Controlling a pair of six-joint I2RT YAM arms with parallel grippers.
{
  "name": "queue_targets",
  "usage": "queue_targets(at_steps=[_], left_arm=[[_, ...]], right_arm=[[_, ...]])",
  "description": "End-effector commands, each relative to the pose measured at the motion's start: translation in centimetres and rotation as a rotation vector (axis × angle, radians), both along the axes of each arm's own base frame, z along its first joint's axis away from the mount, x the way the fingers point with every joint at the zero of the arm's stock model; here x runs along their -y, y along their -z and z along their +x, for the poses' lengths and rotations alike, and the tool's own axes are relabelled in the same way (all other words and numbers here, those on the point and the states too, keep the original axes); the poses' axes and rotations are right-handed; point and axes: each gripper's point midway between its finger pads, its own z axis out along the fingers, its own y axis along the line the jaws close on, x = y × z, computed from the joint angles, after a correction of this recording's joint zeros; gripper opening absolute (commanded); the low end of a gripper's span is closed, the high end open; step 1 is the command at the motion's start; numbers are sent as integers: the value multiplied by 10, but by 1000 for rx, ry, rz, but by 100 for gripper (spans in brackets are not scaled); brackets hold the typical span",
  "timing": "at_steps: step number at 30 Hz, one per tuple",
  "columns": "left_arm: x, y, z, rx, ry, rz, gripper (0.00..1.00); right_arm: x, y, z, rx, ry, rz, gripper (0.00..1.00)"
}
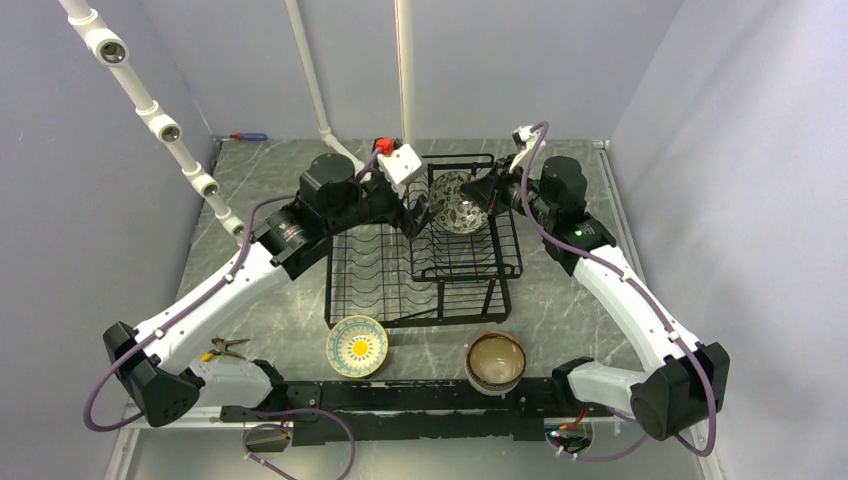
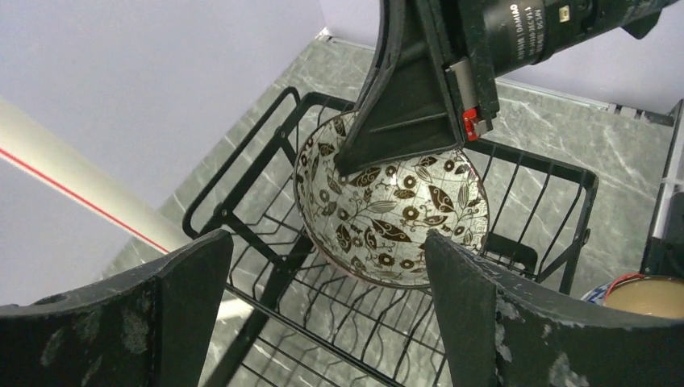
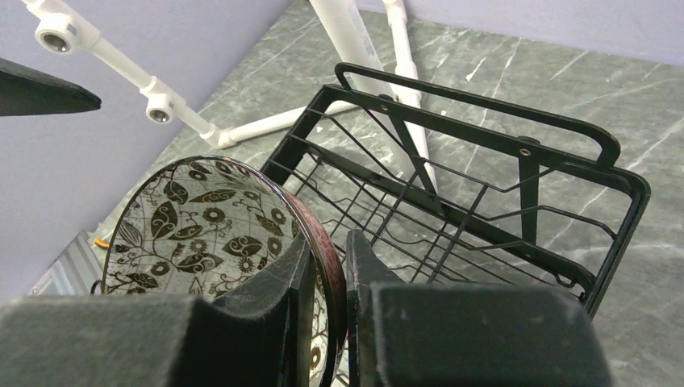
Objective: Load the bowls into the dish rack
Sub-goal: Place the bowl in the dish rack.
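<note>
A bowl (image 1: 455,203) with a dark leaf-and-flower pattern on white is tilted on edge over the raised basket (image 1: 470,255) of the black wire dish rack (image 1: 330,290). My right gripper (image 1: 487,195) is shut on its rim, one finger inside and one outside, as the right wrist view shows around the gripper (image 3: 329,242) and bowl (image 3: 202,234). My left gripper (image 1: 418,215) is open just left of the bowl (image 2: 395,210), its gripper (image 2: 327,242) holding nothing. I cannot tell whether the bowl touches the basket wires.
Two more bowls sit on the table in front of the rack: a teal-rimmed one with a yellow centre (image 1: 357,346) and a brown-rimmed cream one (image 1: 495,360). A white pipe frame (image 1: 150,110) stands at the back left. Pliers (image 1: 225,348) lie near the left arm.
</note>
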Motion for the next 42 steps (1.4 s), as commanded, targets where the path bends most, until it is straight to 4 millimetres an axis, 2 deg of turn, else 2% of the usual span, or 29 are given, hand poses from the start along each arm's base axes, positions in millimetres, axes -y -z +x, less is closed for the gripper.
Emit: queue_targets(at_steps=[1, 9, 13, 17, 22, 31, 35, 37, 40, 42], left_arm=[[-15, -18, -5, -137, -83, -122, 94], [-7, 3, -14, -518, -25, -202, 94], [5, 2, -23, -675, 101, -277, 94], [15, -4, -26, -751, 194, -358, 94], [28, 4, -26, -856, 257, -378, 94], [56, 28, -29, -1064, 284, -327, 94], [56, 40, -27, -1111, 241, -291, 82], [55, 41, -28, -1104, 239, -282, 69], [52, 43, -26, -1093, 210, -263, 65], [50, 46, -26, -1099, 193, -253, 67]], right_arm=[[0, -37, 3, 131, 0, 28, 0], [-5, -57, -14, 250, -80, 39, 0], [-8, -67, -24, 280, -123, 64, 0], [-16, -78, -35, 299, -190, 104, 0], [-19, -93, -45, 321, -223, 148, 0], [-21, -91, -40, 301, -227, 150, 0], [-22, -83, -34, 283, -220, 118, 0], [-20, -79, -32, 272, -205, 105, 0], [-16, -75, -29, 267, -175, 97, 0], [-16, -74, -30, 265, -171, 100, 0]])
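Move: The patterned bowl, its rim still pinched in my right fingers, has its middle about 7 cm to the right of my open left hand, 3 cm ahead and roughly 9 cm below. From my right hand, that middle is some 3 cm left, 2 cm back and 4 cm down. The dish rack's upper basket is centred about 9 cm right of my left hand, 2 cm ahead and 18 cm below, so nearly under the bowl. I tip my open left hand over by some 65 degrees so its fingers point down and to the right, sinking and then swinging right over the bowl, about 5 cm each way overall, with a little drift back. Meanwhile my right hand keeps its rim pinch, raises the bowl about 5 cm with a pull back and slightly left, then eases down a little. At the end my left fingers straddle the bowl and partly close, one on the inner side, one behind by the foot. ##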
